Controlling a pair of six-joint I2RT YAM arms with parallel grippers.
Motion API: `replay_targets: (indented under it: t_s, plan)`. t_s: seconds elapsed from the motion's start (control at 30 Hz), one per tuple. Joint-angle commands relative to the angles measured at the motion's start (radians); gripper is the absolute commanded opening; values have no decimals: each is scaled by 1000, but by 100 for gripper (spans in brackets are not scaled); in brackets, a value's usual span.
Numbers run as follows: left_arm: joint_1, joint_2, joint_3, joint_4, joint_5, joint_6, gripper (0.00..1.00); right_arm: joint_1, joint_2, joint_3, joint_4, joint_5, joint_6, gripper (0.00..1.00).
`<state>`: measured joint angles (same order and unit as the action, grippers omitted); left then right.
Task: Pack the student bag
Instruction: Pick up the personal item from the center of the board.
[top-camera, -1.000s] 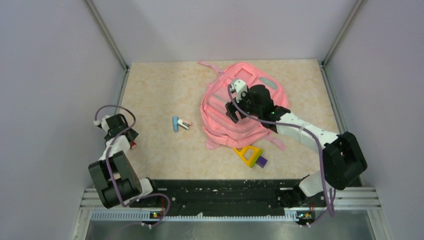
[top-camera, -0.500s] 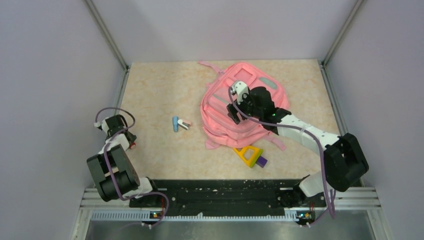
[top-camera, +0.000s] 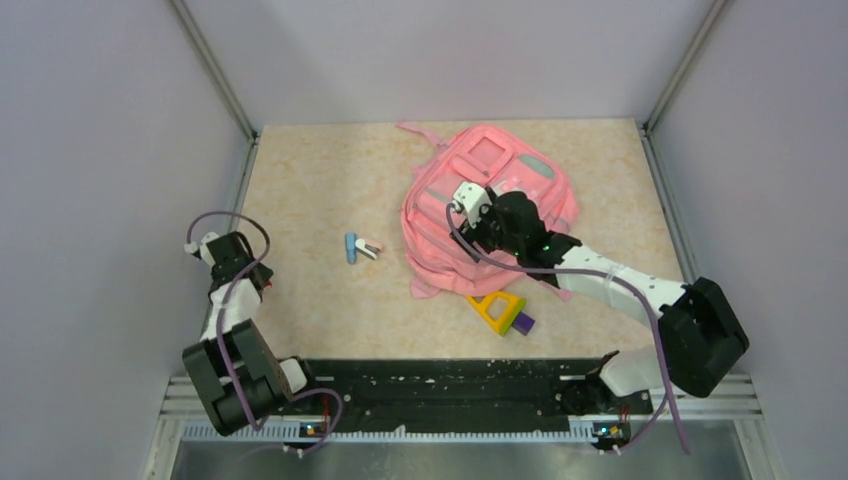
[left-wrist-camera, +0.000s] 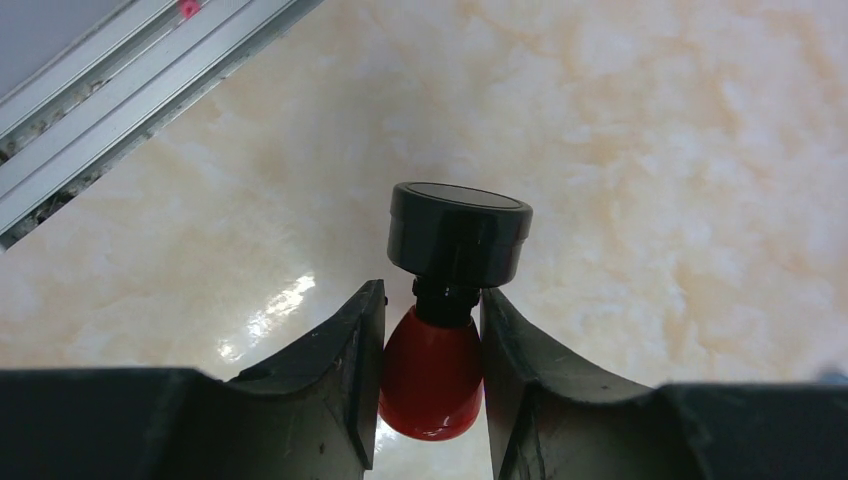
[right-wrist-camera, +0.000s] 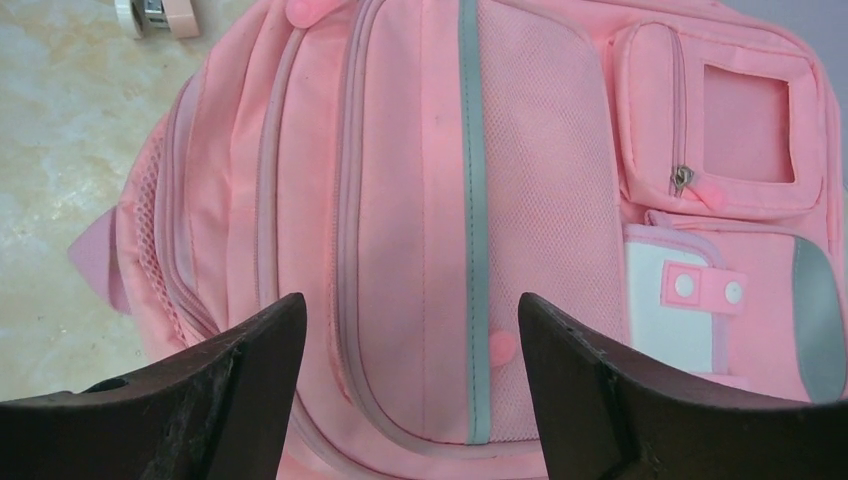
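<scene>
The student bag (top-camera: 520, 175), a large pink backpack with mint-green trim, lies flat at the back right of the table. My right gripper (top-camera: 468, 238) hovers open over its front panel (right-wrist-camera: 420, 150); in the right wrist view the gripper (right-wrist-camera: 410, 310) has its jaws wide apart with nothing between them. My left gripper (top-camera: 255, 280) is low at the table's left edge. In the left wrist view this gripper (left-wrist-camera: 432, 292) is shut on a small red bottle (left-wrist-camera: 432, 375) with a black cap (left-wrist-camera: 458, 232), both fingers pressing its sides.
A small blue piece and a white-pink piece (top-camera: 357, 248) lie left of the bag. A yellow triangle with a purple item (top-camera: 500, 310) sits at the bag's near edge. An aluminium rail (left-wrist-camera: 120, 90) borders the table close to my left gripper.
My left gripper has closed onto the red bottle. The right gripper has shifted slightly nearer over the bag, still open.
</scene>
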<state>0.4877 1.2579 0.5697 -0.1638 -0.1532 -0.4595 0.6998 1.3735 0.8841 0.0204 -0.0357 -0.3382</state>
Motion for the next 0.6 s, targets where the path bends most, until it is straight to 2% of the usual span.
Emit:
replay_targets:
  t_s: [0.0, 0.17, 0.33, 0.47, 0.57]
  plan:
    - [4, -147, -8, -5, 126, 23, 0, 24, 26, 19, 14, 94, -50, 74]
    - [-47, -248, 18, -49, 235, 10, 0, 26, 46, 35, 0, 119, -44, 70]
    - [-228, -285, 98, -134, 165, 19, 0, 31, 65, 41, -8, 142, -30, 70]
    - [-359, -309, 138, -144, 135, 8, 0, 31, 70, 49, -7, 199, -6, 52]
    - [-478, -329, 161, -121, 148, 10, 0, 30, 38, 50, 5, 187, 26, 43]
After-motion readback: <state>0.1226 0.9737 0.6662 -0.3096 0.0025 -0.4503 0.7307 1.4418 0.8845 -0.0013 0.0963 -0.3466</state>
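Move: Some 56 cm to the right of the left hand, about 17 cm ahead and roughly level, lies the middle of the pink bag; the left hand already grips the red bottle with the black cap. The stapler is 26 cm to this hand's right, 9 cm ahead and 5 cm below it, with the blue stick 4 cm left of the stapler. Under the right hand, about 4 cm down and 1 cm ahead, is the bag flap; the yellow ruler lies 13 cm back, 9 cm right, 14 cm below. Keeping its grip on the red bottle, the left hand first rises, then swings right towards the pink bag while still climbing: about 13 cm right, 10 cm up and a little forward, the wrist turning some 30 degrees clockwise and its fingers tipping up slightly. The right hand sinks about 3 cm towards the bag flap, edging right, and late on narrows its fingers around the piped edge from three-quarters to half open. ##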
